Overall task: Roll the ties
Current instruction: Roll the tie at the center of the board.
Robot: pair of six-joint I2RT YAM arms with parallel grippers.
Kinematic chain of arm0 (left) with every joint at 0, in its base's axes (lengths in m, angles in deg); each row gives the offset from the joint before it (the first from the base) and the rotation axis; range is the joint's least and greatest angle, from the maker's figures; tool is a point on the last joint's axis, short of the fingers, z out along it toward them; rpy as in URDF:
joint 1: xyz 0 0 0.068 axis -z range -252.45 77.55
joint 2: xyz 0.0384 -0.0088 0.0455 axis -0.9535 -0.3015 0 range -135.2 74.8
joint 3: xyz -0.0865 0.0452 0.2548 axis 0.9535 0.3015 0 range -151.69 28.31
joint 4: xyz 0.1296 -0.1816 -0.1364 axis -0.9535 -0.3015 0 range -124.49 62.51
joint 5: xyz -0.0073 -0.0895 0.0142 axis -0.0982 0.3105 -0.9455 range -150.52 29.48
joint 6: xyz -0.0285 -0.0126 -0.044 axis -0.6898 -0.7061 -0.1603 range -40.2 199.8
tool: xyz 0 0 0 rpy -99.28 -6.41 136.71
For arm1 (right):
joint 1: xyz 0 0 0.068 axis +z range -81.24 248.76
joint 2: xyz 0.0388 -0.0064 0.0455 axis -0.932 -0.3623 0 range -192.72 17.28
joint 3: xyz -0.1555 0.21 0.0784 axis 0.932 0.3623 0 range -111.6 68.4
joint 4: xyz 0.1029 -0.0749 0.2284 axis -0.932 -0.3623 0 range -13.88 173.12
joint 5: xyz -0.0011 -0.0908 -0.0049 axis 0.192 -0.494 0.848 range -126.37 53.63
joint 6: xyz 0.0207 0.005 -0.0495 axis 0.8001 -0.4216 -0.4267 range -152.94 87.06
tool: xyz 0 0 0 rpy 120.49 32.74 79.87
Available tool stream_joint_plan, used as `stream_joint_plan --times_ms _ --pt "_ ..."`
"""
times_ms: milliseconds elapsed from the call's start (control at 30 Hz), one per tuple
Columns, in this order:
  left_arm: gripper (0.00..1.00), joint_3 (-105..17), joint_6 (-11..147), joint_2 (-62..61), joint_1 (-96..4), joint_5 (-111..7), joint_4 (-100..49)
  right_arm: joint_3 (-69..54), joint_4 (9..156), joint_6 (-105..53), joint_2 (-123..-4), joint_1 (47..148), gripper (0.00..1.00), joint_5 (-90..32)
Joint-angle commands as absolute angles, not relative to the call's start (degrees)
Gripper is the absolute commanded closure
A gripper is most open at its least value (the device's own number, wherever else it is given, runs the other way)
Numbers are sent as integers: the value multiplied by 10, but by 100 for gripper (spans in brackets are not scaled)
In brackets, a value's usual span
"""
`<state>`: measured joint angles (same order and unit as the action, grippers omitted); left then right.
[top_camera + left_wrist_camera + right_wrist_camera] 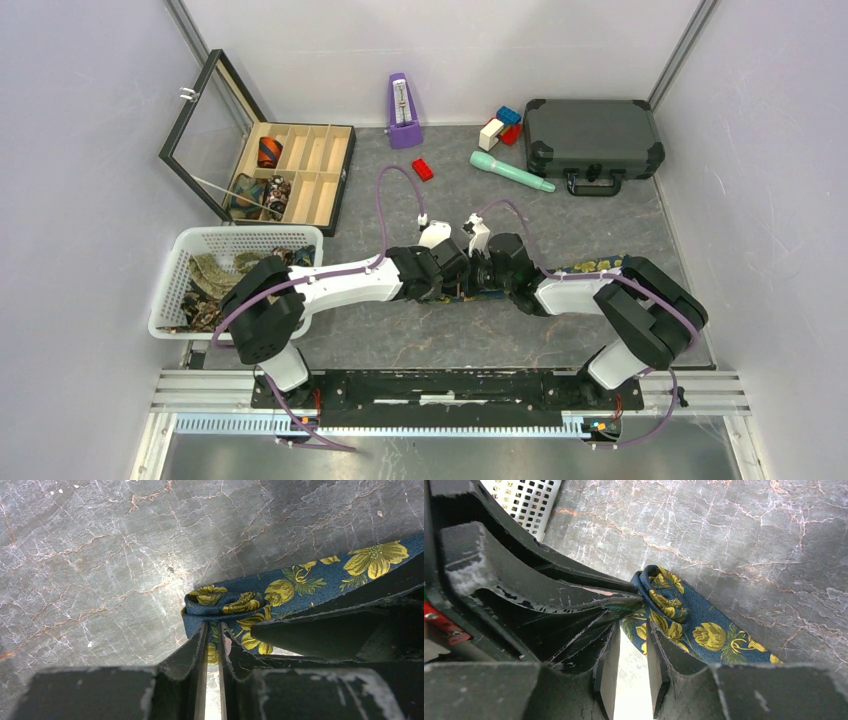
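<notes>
A navy tie with yellow flowers [225,602] lies on the grey marbled table, its end wound into a small coil. The rest of its strip [590,267] runs right under the right arm. Both grippers meet at the coil in the table's middle. My left gripper [214,630] is shut on the coil's lower fold, with cloth showing in the narrow slot between its fingers. My right gripper [634,627] faces it from the other side, its jaws a little wider, not yet pinching the tie's edge [674,610] at the tips. From above, the left gripper [462,280] and right gripper [487,278] hide the coil.
A white basket [245,240] with more loose ties stands at the left. Behind it is an open wooden box [300,170] holding rolled ties. At the back stand a purple metronome [404,112], a red block [423,169], a teal tool [510,172], coloured blocks [500,127] and a black case [592,138].
</notes>
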<state>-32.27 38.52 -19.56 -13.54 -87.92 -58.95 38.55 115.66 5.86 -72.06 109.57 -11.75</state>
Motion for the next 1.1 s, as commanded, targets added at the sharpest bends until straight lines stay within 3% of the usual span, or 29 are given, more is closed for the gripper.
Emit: stream_joint_plan --times_ms 0,567,833,967,1067 --pt "82 -323 365 -194 -133 -889 -571 384 1181 57 -727 1096 68 -114" --pt "77 -320 367 -184 -132 -888 -568 376 1164 38 -744 1095 70 -128" --pt "47 -312 366 -157 -133 -898 -568 371 1149 27 -745 1094 71 -136" --pt "24 -301 362 -134 -132 -912 -571 368 1144 24 -744 1094 71 -139" --pt "15 -287 359 -113 -133 -920 -569 365 1138 21 -745 1094 71 -141"
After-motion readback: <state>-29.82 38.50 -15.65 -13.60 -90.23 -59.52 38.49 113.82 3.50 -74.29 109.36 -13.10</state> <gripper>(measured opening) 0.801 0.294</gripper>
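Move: The rolled end of the blue tie is already between the left fingers, its middle about 1 cm ahead, 1 cm right and 1 cm below them. From the right hand that roll lies about 1 cm ahead, 1 cm left and 2 cm below. Counted from the left hand, the tie's unrolled tail has its middle some 18 cm right and 2 cm ahead; the red brick stands about 23 cm ahead and 4 cm left, the white basket roughly 38 cm left and 2 cm ahead. The tie roll stays held by the left fingers while the right hand sinks about 2 cm onto its near, right-hand part, fingers still narrowly open and the wrist barely rolling. Then the left fingers spread wide, let go of the roll, and the hand backs off some 1.5 cm left and 1 cm up. ##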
